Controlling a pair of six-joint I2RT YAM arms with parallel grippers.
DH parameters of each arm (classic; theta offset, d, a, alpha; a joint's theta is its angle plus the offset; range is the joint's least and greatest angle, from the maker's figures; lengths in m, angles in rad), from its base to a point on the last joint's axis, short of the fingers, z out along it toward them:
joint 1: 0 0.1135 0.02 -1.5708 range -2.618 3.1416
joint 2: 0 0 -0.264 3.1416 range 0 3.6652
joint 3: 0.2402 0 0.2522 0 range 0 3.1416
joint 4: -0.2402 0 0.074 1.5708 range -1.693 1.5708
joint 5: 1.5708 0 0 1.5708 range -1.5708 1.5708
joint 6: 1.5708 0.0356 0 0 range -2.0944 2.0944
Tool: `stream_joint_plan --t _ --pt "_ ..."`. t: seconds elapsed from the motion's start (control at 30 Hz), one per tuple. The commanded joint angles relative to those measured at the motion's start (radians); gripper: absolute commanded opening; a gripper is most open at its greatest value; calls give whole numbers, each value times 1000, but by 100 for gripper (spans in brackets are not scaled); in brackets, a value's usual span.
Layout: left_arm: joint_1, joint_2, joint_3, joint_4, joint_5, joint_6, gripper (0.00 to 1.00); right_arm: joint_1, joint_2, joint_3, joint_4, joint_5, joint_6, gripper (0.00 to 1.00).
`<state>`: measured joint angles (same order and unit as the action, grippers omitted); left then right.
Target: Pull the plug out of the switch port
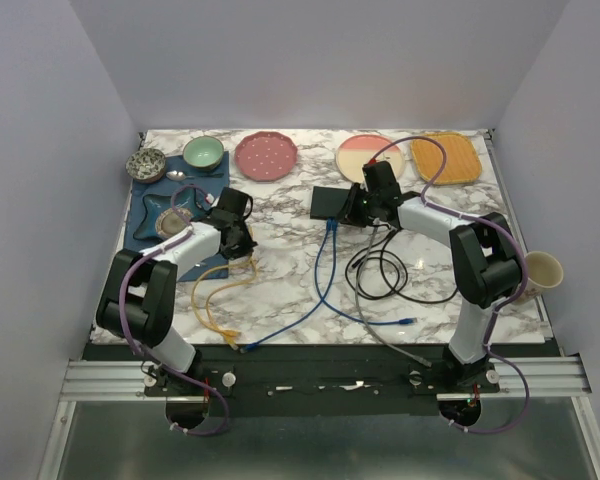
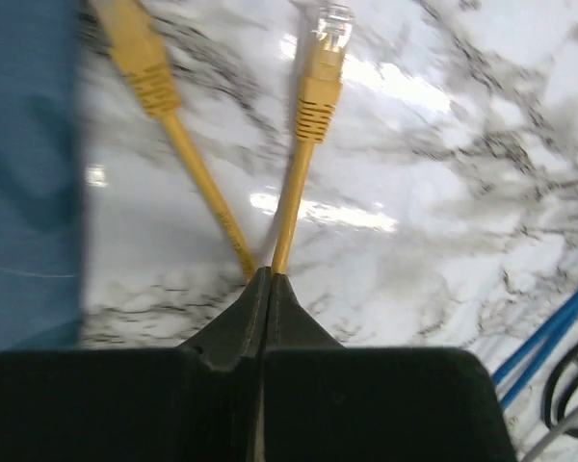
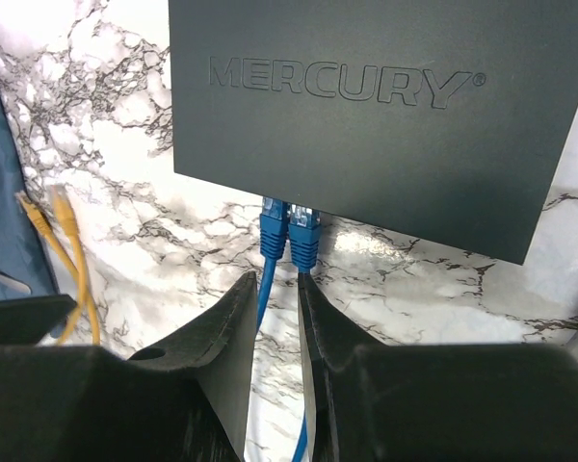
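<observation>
The switch (image 3: pixel 385 125) is a flat black box marked MERCURY, lying mid-table (image 1: pixel 330 202). Two blue plugs (image 3: pixel 273 226) (image 3: pixel 304 236) sit side by side in ports on its near edge. My right gripper (image 3: pixel 276 277) (image 1: pixel 352 212) is open just behind them. One blue cable (image 3: pixel 266 289) runs between its fingers without being pinched. My left gripper (image 2: pixel 268 274) (image 1: pixel 245 250) is shut on a yellow cable (image 2: pixel 294 192), which ends in a loose clear-tipped plug (image 2: pixel 326 43) over the marble, away from the switch.
A blue mat (image 1: pixel 170 215) with dishes lies at the left. Bowls and plates (image 1: pixel 266 155) (image 1: pixel 445 158) line the back. A black cable coil (image 1: pixel 390 275) and blue cables (image 1: pixel 320 280) lie below the switch. A cup (image 1: pixel 542 270) stands at the right edge.
</observation>
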<state>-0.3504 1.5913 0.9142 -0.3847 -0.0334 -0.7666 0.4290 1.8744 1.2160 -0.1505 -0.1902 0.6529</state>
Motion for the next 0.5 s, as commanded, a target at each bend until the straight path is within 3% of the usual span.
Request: stream_joint_plan --t 0.0,0.1,0.17,0.2,0.27,0.3,0.47 --pt "28 -76 29 -77 -94 38 8 1 -31 -19 26 23 -13 32" --pt "11 -131 40 -14 -51 18 45 1 -35 -18 29 23 -10 32" --pt "-8 -157 60 35 0 1 58 1 -34 -13 29 26 -10 32" --pt "-16 -160 71 44 12 -8 70 1 -34 -10 28 26 -10 32" --pt "-53 -154 92 82 32 -37 80 1 -32 -4 29 26 -7 32" --pt "-64 -152 94 99 64 -54 94 1 -32 3 28 29 -7 32" --pt "-90 -96 3 362 237 -200 97 -7 -23 56 25 98 -4 32"
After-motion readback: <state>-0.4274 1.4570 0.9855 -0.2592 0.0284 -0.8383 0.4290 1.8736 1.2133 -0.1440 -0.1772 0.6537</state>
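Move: The two blue plugs still in the switch port lie about 18 cm to the right of the left hand and 6 cm farther out, near its height. The switch stands some 11 cm ahead and 18 cm to the right of that hand; the loose yellow plugs lie just 3 cm ahead and 1 cm to its left. From the right hand the blue plugs are roughly 2 cm ahead, 2 cm left and 4 cm below. The yellow cables, still pinched near their plugs, are let go as the left fingers spread from shut to almost fully open. After a last 2 cm to the left, the left hand rises about 9 cm and swings back rightward over the table towards the blue plugs and slightly forward, its wrist tilting some 20 degrees so the fingers point farther out and to the right. ##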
